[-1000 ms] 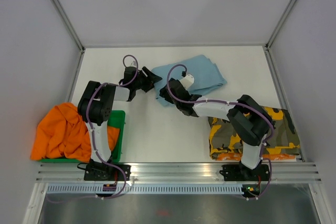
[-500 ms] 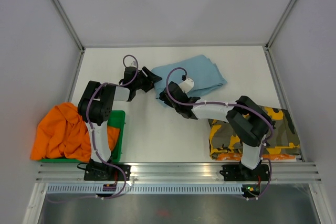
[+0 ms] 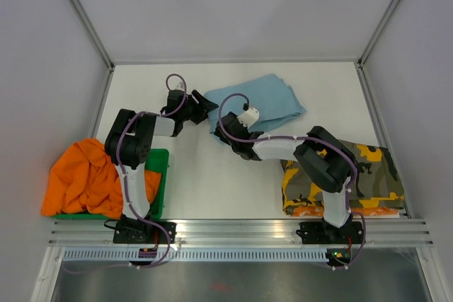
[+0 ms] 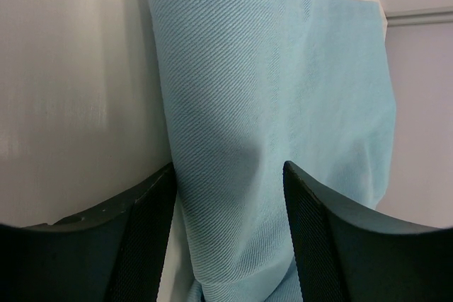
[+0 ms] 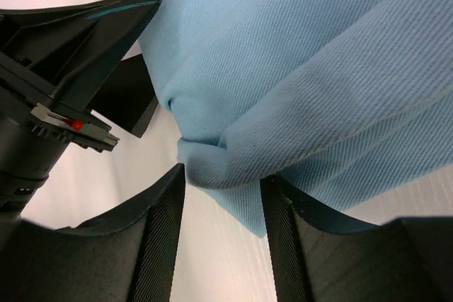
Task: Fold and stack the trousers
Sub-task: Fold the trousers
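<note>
The light-blue trousers [image 3: 263,100] lie folded at the back middle of the table. My left gripper [image 3: 205,106] is at their left edge; in the left wrist view its jaws stand open astride a raised fold of blue cloth [image 4: 283,76], with a strip of table showing beside the left finger [image 4: 145,235]. My right gripper [image 3: 221,131] is at the near left corner of the trousers. Its jaws are open, and the bunched corner [image 5: 212,160] lies between the tips. The camouflage trousers [image 3: 368,175] lie folded at the right. The orange trousers [image 3: 81,178] are heaped at the left.
A green tray [image 3: 161,171] sits under the orange heap by the left arm's base. The left gripper's black body [image 5: 78,40] shows close by in the right wrist view. White walls and metal rails close in the table on three sides.
My right gripper has come down at the near left corner of the blue trousers, its jaws narrowing slightly. The left arm has stayed put.
</note>
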### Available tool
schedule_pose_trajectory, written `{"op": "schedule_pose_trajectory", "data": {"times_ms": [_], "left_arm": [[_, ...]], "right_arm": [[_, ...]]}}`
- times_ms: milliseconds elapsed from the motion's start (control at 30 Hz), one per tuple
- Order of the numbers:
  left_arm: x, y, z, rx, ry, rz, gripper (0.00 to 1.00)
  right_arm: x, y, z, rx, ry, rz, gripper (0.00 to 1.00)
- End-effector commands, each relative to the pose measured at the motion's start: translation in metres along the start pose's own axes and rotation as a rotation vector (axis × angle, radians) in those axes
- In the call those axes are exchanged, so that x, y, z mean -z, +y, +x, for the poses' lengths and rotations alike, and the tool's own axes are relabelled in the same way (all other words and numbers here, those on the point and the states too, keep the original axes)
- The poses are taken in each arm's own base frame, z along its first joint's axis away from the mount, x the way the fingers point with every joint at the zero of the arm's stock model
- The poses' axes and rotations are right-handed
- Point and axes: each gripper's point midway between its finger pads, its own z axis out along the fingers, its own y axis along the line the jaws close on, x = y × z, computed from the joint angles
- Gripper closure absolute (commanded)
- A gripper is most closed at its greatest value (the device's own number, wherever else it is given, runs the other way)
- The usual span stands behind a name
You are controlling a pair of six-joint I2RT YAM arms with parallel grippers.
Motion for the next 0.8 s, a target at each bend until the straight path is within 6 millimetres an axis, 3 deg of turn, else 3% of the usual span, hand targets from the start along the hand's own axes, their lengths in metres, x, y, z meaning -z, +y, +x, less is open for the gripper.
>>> {"op": "schedule_pose_trajectory", "data": {"times_ms": [0,100,133,200,233,300,567,767], "left_arm": [[-0.004,-0.007,-0.009,-0.057,-0.024,0.031,0.34],[-0.004,-0.006,-0.009,-0.061,-0.025,0.029,0.34],[-0.005,-0.005,-0.009,-0.061,-0.025,0.029,0.34],[-0.005,-0.005,-0.008,-0.062,-0.024,0.033,0.38],[-0.006,-0.006,-0.009,-0.062,-0.025,0.037,0.41],[-0.007,-0.009,-0.010,-0.070,-0.025,0.055,0.61],[-0.015,-0.020,-0.017,-0.110,-0.016,0.085,0.98],[-0.018,-0.019,-0.033,-0.122,-0.048,0.038,0.98]], "right_arm": [[-0.008,0.008,-0.018,-0.034,-0.101,0.009,0.48],[-0.010,0.010,-0.026,-0.030,-0.142,0.014,0.58],[-0.010,0.012,-0.028,-0.029,-0.149,0.011,0.70],[-0.010,0.015,-0.030,-0.014,-0.158,0.009,0.85],[-0.010,0.016,-0.031,-0.009,-0.162,0.010,0.99],[-0.009,0.015,-0.034,0.007,-0.170,0.011,1.00],[0.007,0.021,-0.041,0.061,-0.155,-0.030,1.00],[0.031,0.004,-0.033,0.083,-0.078,-0.051,1.00]]}}
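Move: The left edge of the folded trousers already lies between the open left fingers, about 1 cm ahead of and 1 cm below the hand point; the trousers' far-left corner is some 6 cm ahead and 2 cm left. The right hand's target is the near-left corner, about 1 cm ahead and 1 cm below, between its half-open fingers. From the right hand the trousers' near-right corner lies some 23 cm right and 8 cm ahead. Shut both grippers on the cloth: the right one pinches the near-left corner while easing forward about 1.5 cm, then lifts it some 2 cm and draws it slightly right and back. Dip the left fingers a touch as they close on the left edge, then nudge them back up and forward about 1.5 cm, keeping the pinch. ##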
